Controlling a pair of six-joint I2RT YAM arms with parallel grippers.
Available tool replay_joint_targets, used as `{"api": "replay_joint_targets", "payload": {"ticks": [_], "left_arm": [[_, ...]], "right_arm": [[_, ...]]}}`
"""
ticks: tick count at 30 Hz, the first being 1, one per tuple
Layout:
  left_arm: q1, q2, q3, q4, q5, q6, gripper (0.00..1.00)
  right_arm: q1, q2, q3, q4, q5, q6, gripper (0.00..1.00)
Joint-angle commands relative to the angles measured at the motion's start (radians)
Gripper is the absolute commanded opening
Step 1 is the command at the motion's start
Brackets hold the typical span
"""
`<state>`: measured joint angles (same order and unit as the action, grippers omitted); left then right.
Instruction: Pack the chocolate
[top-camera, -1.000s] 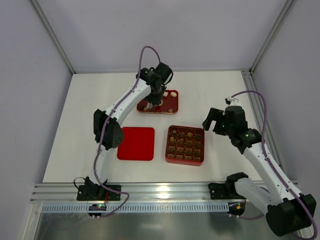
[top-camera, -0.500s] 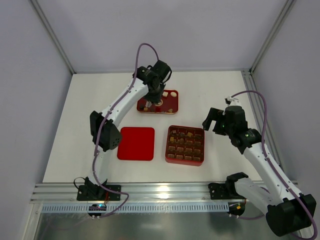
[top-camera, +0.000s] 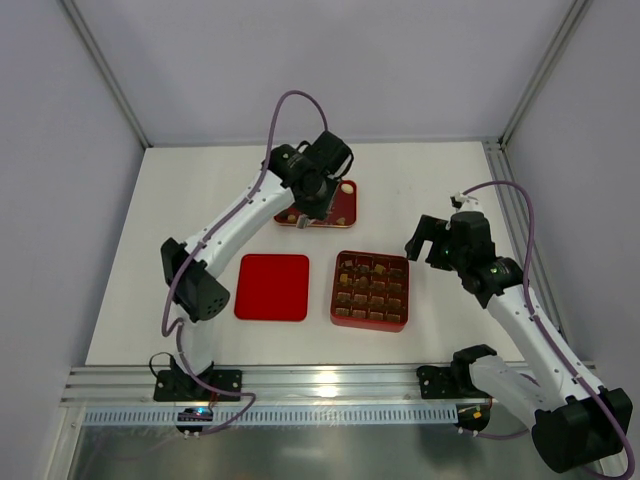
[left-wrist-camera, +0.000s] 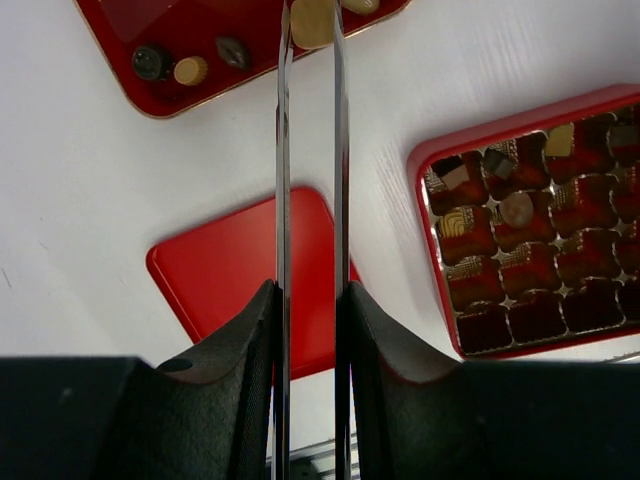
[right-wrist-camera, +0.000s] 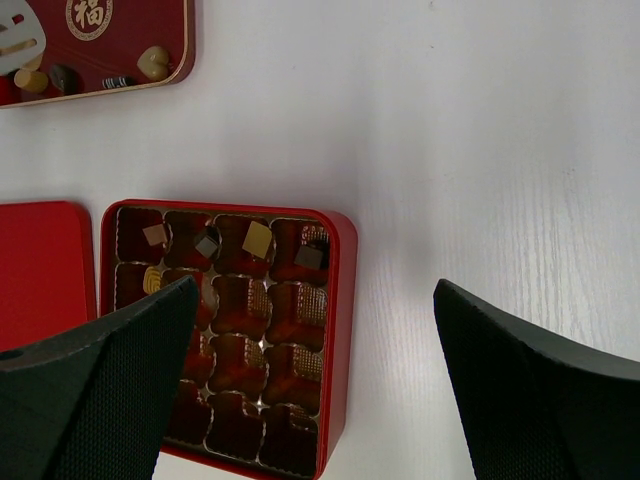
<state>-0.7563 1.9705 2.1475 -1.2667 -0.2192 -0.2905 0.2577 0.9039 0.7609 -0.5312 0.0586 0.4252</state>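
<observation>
My left gripper (left-wrist-camera: 311, 8) has long thin fingers shut on a tan round chocolate (left-wrist-camera: 311, 24) at their tips, above the near edge of the small red tray (left-wrist-camera: 130, 20). Loose pieces, two dark and one tan (left-wrist-camera: 190, 71), lie in that tray. From above, the left gripper (top-camera: 300, 217) hangs over the tray (top-camera: 343, 207). The red gridded box (top-camera: 370, 290) holds several pieces in its far cells (right-wrist-camera: 257, 239). My right gripper (right-wrist-camera: 315, 290) stands wide open with nothing in it, above the box's right rim; the top view places the right gripper (top-camera: 424, 240) to the right of the box.
The flat red lid (top-camera: 272, 287) lies left of the box on the white table. The tray's right corner holds a tan piece (right-wrist-camera: 154, 62). Grey walls enclose the table, and a metal rail (top-camera: 330, 385) runs along the near edge.
The left wrist has turned and shifted right over the tray, its elbow swinging left. The right arm has not moved.
</observation>
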Motion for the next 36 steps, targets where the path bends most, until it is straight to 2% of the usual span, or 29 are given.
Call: {"api": "replay_joint_targets", "payload": {"ticks": [1, 19, 27, 36], "left_arm": [[-0.056, -0.103, -0.05, 0.027, -0.025, -0.044, 0.27], [-0.337, -0.272, -0.245, 0.062, -0.109, -0.202, 0.27], [-0.457, -0.251, -0.297, 0.107, -0.115, -0.262, 0.27], [-0.515, -0.188, -0.298, 0.136, -0.1, -0.277, 0.27]], "right_arm": [[-0.003, -0.005, 0.046, 0.027, 0.023, 0.017, 1.0], [-0.003, -0.066, 0.058, -0.027, 0.055, 0.038, 1.0], [-0.003, -0.091, 0.052, -0.05, 0.069, 0.038, 1.0], [-0.003, -0.115, 0.038, -0.067, 0.076, 0.035, 1.0]]}}
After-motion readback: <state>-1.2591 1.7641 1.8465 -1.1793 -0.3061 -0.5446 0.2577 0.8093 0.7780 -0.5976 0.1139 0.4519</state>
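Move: The chocolate box, where the tan round chocolate held in the left hand's tweezers is bound, has its middle about 11 cm back and 14 cm to the right of the left hand, some 18 cm lower. The plain red tray lies about 11 cm back and 11 cm to the left of that hand, the supply tray about 12 cm straight ahead. From the right hand the box is roughly 13 cm left, 3 cm back and 13 cm below. The tan chocolate, still pinched in the tweezers that the left gripper keeps hold of, is carried back about 18 cm and right some 8 cm, from the supply tray's near edge to above the chocolate box; the hand rises slightly, then sinks about 2 cm and turns some 15 degrees clockwise. The empty, open right hand lifts about 2 cm, easing slightly back and right. ##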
